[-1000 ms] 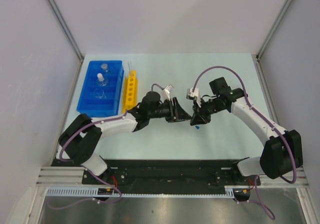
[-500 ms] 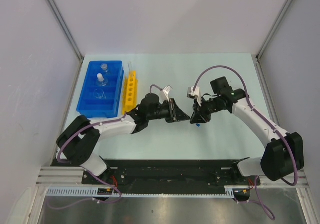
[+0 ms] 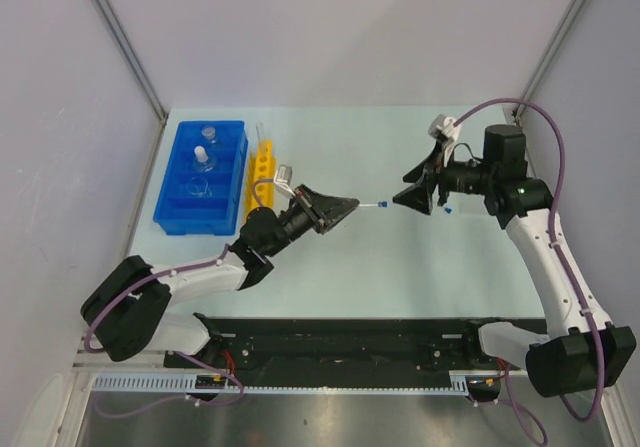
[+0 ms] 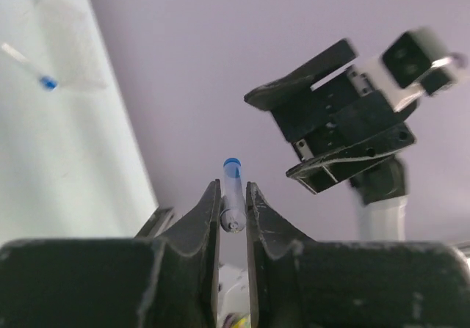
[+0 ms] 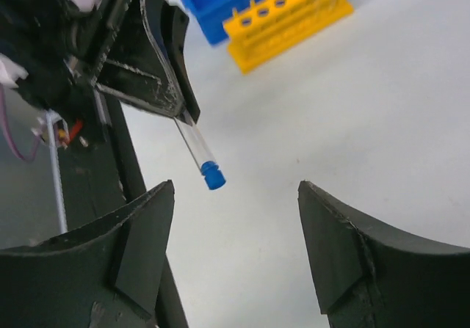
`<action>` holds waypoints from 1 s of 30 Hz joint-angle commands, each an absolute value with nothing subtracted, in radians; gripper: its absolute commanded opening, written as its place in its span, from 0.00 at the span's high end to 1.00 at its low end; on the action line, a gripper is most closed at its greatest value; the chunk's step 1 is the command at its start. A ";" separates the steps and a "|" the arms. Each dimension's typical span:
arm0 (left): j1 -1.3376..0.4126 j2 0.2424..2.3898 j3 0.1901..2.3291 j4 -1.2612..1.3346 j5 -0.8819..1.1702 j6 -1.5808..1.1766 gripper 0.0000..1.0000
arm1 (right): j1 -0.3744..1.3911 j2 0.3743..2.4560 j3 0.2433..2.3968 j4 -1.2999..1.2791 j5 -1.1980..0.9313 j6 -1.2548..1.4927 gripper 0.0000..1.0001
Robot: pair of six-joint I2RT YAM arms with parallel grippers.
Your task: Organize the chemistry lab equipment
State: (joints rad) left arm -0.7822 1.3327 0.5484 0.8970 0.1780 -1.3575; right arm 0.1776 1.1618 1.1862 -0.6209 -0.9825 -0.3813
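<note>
My left gripper [image 3: 352, 205] is shut on a thin clear tube [image 4: 233, 190] with a blue cap [image 5: 213, 175], held off the table and pointing right. My right gripper [image 3: 405, 198] faces it from just beyond the cap, jaws wide open and empty [image 5: 235, 221]. In the left wrist view the tube sits pinched between my fingertips [image 4: 211, 203], with the right gripper [image 4: 334, 126] ahead. The blue compartmented tray [image 3: 180, 207] at the left holds small clear flasks [image 3: 201, 157]. Next to it stands the yellow tube rack [image 3: 260, 177].
A second blue-tipped tube [image 3: 450, 208] lies on the table under the right arm, and it shows in the left wrist view too [image 4: 45, 82]. A thin clear tube [image 3: 262, 132] stands in the rack's far end. White walls enclose the table.
The two grippers met at the table's middle a second ago. My right gripper has opened, let go of the tube and pulled back up-right. The left has drawn back left with the tube.
</note>
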 commanded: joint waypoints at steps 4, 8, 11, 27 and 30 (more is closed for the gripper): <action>-0.795 1.347 0.566 1.226 -0.081 -1.551 0.88 | 0.205 1.154 1.195 -0.103 -0.961 0.502 0.26; -0.818 1.396 0.607 1.270 -0.123 -1.566 0.88 | 0.238 1.157 1.134 -0.011 -0.834 0.763 0.25; -0.841 1.417 0.649 1.252 -0.144 -1.559 0.88 | 0.242 1.147 1.085 0.084 -0.839 0.842 0.26; -0.914 1.497 0.701 1.227 -0.235 -1.537 0.88 | 0.245 1.097 0.988 0.107 -0.752 0.905 0.49; -0.916 1.491 0.698 1.218 -0.245 -1.532 0.88 | 0.229 1.095 0.985 0.124 -0.758 0.923 0.58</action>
State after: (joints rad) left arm -0.9070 1.5002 0.6662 1.2087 -0.2016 -1.5368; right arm 0.2462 1.1248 0.9878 0.0578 -0.7658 0.8806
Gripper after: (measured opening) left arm 0.182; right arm 0.484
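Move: The left hand holds the tube with its blue cap sticking out about 6 cm to its right and 2 cm ahead. For the right hand, open and empty, that cap is some 5 cm left, 1 cm back and 4 cm below. The left gripper is roughly 10 cm left of the right hand, 3 cm back and 4 cm below. A loose tube lies on the table about 13 cm ahead of the right hand, 12 cm to its right and 25 cm below. Still pinching the tube, the left hand lifts it about 7 cm and slightly forward, rolling some 20 degrees so the cap end rises; it first drifts left, then comes back right towards the other gripper. The right hand rises to about 7 cm and sinks back a little while going left and forward, turning around 50 degrees to bring its open fingers either side of the cap, then starts narrowing them; whether they touch can't be seen. ##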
